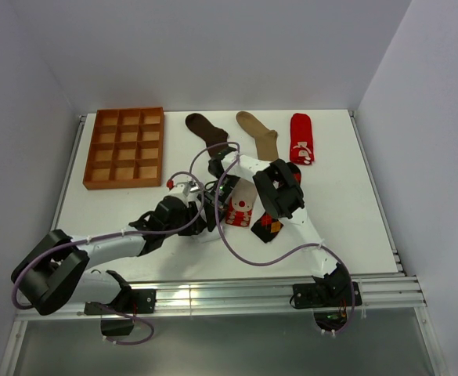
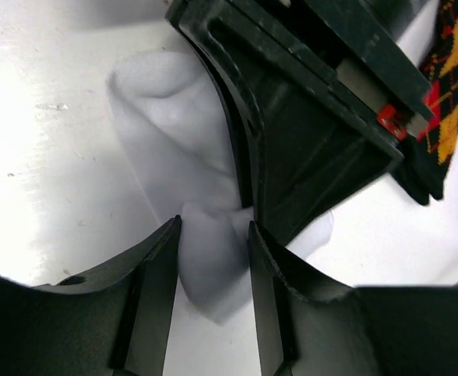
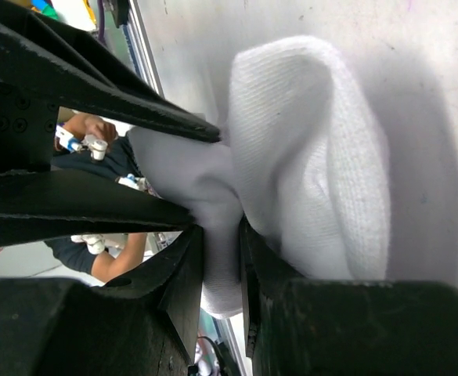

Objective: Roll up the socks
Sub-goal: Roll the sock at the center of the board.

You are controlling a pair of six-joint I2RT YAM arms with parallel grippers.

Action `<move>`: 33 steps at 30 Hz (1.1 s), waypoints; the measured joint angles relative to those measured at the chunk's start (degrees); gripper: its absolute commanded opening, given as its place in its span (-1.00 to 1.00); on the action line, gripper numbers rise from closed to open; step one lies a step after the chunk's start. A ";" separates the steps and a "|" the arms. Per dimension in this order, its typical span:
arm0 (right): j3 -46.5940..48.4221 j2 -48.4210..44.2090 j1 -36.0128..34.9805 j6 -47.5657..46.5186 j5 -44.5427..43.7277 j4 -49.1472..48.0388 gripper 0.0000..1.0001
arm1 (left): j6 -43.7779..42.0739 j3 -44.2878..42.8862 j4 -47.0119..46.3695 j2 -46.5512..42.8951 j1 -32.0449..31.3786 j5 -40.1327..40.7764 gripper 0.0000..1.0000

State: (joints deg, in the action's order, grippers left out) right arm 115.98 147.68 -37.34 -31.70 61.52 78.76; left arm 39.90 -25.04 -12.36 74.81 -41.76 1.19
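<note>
A white sock (image 2: 174, 117) lies bunched on the table, and my right gripper pinches it. My left gripper (image 2: 213, 239) is part open around one fold of it, in the left wrist view. My right gripper (image 3: 221, 239) is shut on a fold of the same sock (image 3: 315, 157), close against the left fingers (image 3: 95, 102). In the top view the two grippers meet mid-table, left (image 1: 210, 213) and right (image 1: 222, 188), and hide the white sock. A dark brown sock (image 1: 205, 129), a tan sock (image 1: 258, 135) and a red sock (image 1: 301, 139) lie flat at the back.
An orange-brown gridded tray (image 1: 124, 149) stands at the back left. A beige sock with red marks (image 1: 241, 210) and a black-orange argyle sock (image 1: 266, 227) lie just right of the grippers, partly under the right arm. The argyle sock also shows in the left wrist view (image 2: 452, 78).
</note>
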 measured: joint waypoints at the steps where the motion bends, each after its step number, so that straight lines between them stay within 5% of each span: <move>1: 0.00 0.07 0.02 0.11 0.04 0.00 -0.72 | -0.02 0.42 -0.22 -0.57 0.00 -0.31 -0.08; 13: 0.02 0.42 0.37 0.83 0.48 -0.07 -0.72 | 0.24 1.03 -2.21 -1.42 -0.59 -4.33 -0.17; 27: 0.02 0.42 0.79 1.11 -0.48 -0.33 -0.69 | 1.73 0.98 -4.24 1.68 -0.55 -3.39 -0.82; 29: 0.02 0.42 0.83 1.44 -0.59 -0.33 -0.65 | 1.77 0.50 -3.63 2.36 -0.48 -3.21 -0.99; 33: -1.03 -0.20 1.09 3.13 -0.92 -1.79 -0.39 | 1.86 -2.21 -1.27 4.83 -0.39 -2.69 -0.99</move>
State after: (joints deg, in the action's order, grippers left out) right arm 114.96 147.48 -36.25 -28.58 60.60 76.97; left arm 41.76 -27.24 -13.63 79.64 -42.15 -1.50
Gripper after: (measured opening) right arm 0.276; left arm 0.213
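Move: The white sock's bunched middle lies practically at the left gripper's open fingertips, some 2 cm to their right, about 1 cm ahead and 2 cm lower. From the left hand, the reindeer sock lies roughly 8 cm ahead and 11 cm to the right, and the argyle sock about 6 cm ahead and 21 cm to the right, both some 3 cm lower. The right gripper already pinches the white sock, its middle about 1 cm ahead and 1 cm below. Lift the left gripper about 1 cm while easing it back and to the right over the white sock's loose fold, then lower it some 2 cm and bring it slightly forward again. As it sinks, close the half-open fingers until they pinch the fold right beside the right gripper's tips. Keep the right gripper almost still, holding its own pinch. ##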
